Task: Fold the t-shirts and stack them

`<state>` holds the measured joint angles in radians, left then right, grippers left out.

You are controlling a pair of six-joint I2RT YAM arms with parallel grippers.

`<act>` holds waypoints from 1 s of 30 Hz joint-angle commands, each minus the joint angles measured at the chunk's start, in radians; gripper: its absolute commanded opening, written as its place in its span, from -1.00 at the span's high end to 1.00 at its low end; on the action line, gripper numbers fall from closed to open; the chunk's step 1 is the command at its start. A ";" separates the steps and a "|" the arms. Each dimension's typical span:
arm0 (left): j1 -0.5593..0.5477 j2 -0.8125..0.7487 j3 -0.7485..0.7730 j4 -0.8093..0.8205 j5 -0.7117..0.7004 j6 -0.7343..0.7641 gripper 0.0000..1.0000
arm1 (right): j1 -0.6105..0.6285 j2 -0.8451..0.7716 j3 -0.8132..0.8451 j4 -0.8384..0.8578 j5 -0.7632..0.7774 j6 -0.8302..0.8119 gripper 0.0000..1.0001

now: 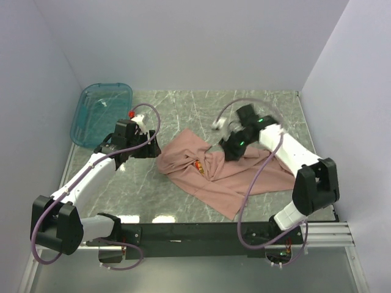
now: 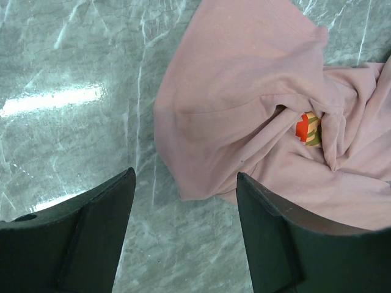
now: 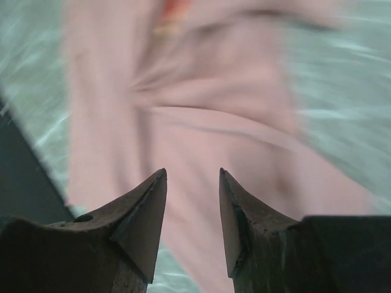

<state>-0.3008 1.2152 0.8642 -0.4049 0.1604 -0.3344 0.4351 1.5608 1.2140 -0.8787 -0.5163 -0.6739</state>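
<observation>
A dusty-pink t-shirt (image 1: 244,177) lies crumpled on the marble table, its folds bunched around a small red and yellow print (image 1: 198,165). In the left wrist view the t-shirt (image 2: 244,91) fills the upper right, with the print (image 2: 308,128) peeking from a crease. My left gripper (image 2: 185,174) is open just off the shirt's left edge, over bare table; in the top view this left gripper (image 1: 153,151) sits beside the cloth. My right gripper (image 1: 227,149) hovers over the shirt's middle. Its jaws (image 3: 191,172) stand apart with nothing between them, above the blurred t-shirt (image 3: 201,110).
A translucent teal plastic bin (image 1: 101,113) stands at the back left corner. White walls close in the table (image 1: 183,110) on three sides. A black rail (image 1: 195,232) with the arm bases runs along the near edge.
</observation>
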 commanded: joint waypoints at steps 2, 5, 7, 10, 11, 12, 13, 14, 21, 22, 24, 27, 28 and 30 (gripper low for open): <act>0.002 -0.006 0.015 0.029 0.016 0.009 -0.45 | -0.147 -0.001 0.105 0.043 -0.076 0.040 0.06; 0.002 -0.008 0.013 0.028 0.014 0.009 -0.45 | -0.150 0.051 0.110 0.063 -0.013 0.020 0.07; 0.002 -0.009 0.012 0.028 0.013 0.009 -0.45 | -0.151 0.079 0.104 0.084 0.057 0.008 0.07; 0.002 -0.008 0.012 0.028 0.016 0.009 -0.46 | -0.167 0.097 0.088 0.101 0.151 -0.016 0.08; 0.002 -0.008 0.012 0.028 0.016 0.009 -0.45 | -0.176 0.097 0.081 0.103 0.168 -0.024 0.08; 0.000 -0.008 0.013 0.028 0.016 0.009 -0.46 | -0.183 0.097 0.062 0.110 0.186 -0.027 0.08; 0.002 -0.009 0.012 0.028 0.016 0.011 -0.46 | -0.199 0.093 0.050 0.113 0.220 -0.038 0.08; 0.002 -0.009 0.013 0.028 0.016 0.011 -0.46 | -0.203 0.087 0.038 0.119 0.242 -0.044 0.07; 0.002 -0.003 0.013 0.029 0.021 0.011 -0.46 | -0.220 0.051 -0.091 0.208 0.378 -0.052 0.07; 0.002 -0.005 0.013 0.029 0.019 0.011 -0.46 | -0.222 0.054 -0.102 0.234 0.392 -0.050 0.07; 0.002 -0.005 0.012 0.029 0.019 0.009 -0.46 | -0.222 0.061 -0.125 0.262 0.447 -0.047 0.07; 0.002 -0.005 0.012 0.031 0.022 0.011 -0.46 | -0.222 0.073 -0.139 0.308 0.490 -0.043 0.06; 0.002 -0.002 0.012 0.029 0.022 0.009 -0.46 | -0.222 0.076 -0.139 0.319 0.490 -0.042 0.06; 0.002 0.000 0.012 0.029 0.022 0.009 -0.46 | -0.222 0.079 -0.139 0.330 0.492 -0.042 0.07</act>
<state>-0.3008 1.2152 0.8642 -0.4046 0.1612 -0.3344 0.2153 1.6627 1.0748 -0.6250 -0.0753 -0.7074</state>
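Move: About 7 cm ahead of the empty right hand, 13 cm to its right and 7 cm below lies the bunched far edge of the t-shirt. The exposed print is some 10 cm to that hand's left, 3 cm back and 8 cm below; the shirt's far left corner lies roughly 15 cm left, 8 cm ahead and equally low. From the left hand, the bunched edge is about 38 cm right, nearly level fore and aft, 9 cm down. Swinging forward about 7 cm with a slight rise, the right hand then sweeps to its right and sinks towards the bunched far edge of the t-shirt, ending some 13 cm right and 7 cm lower overall. The wrist turns about 20 degrees clockwise and tips the half-open fingers from slanting left to nearly straight down; they stay open, close over the cloth. ##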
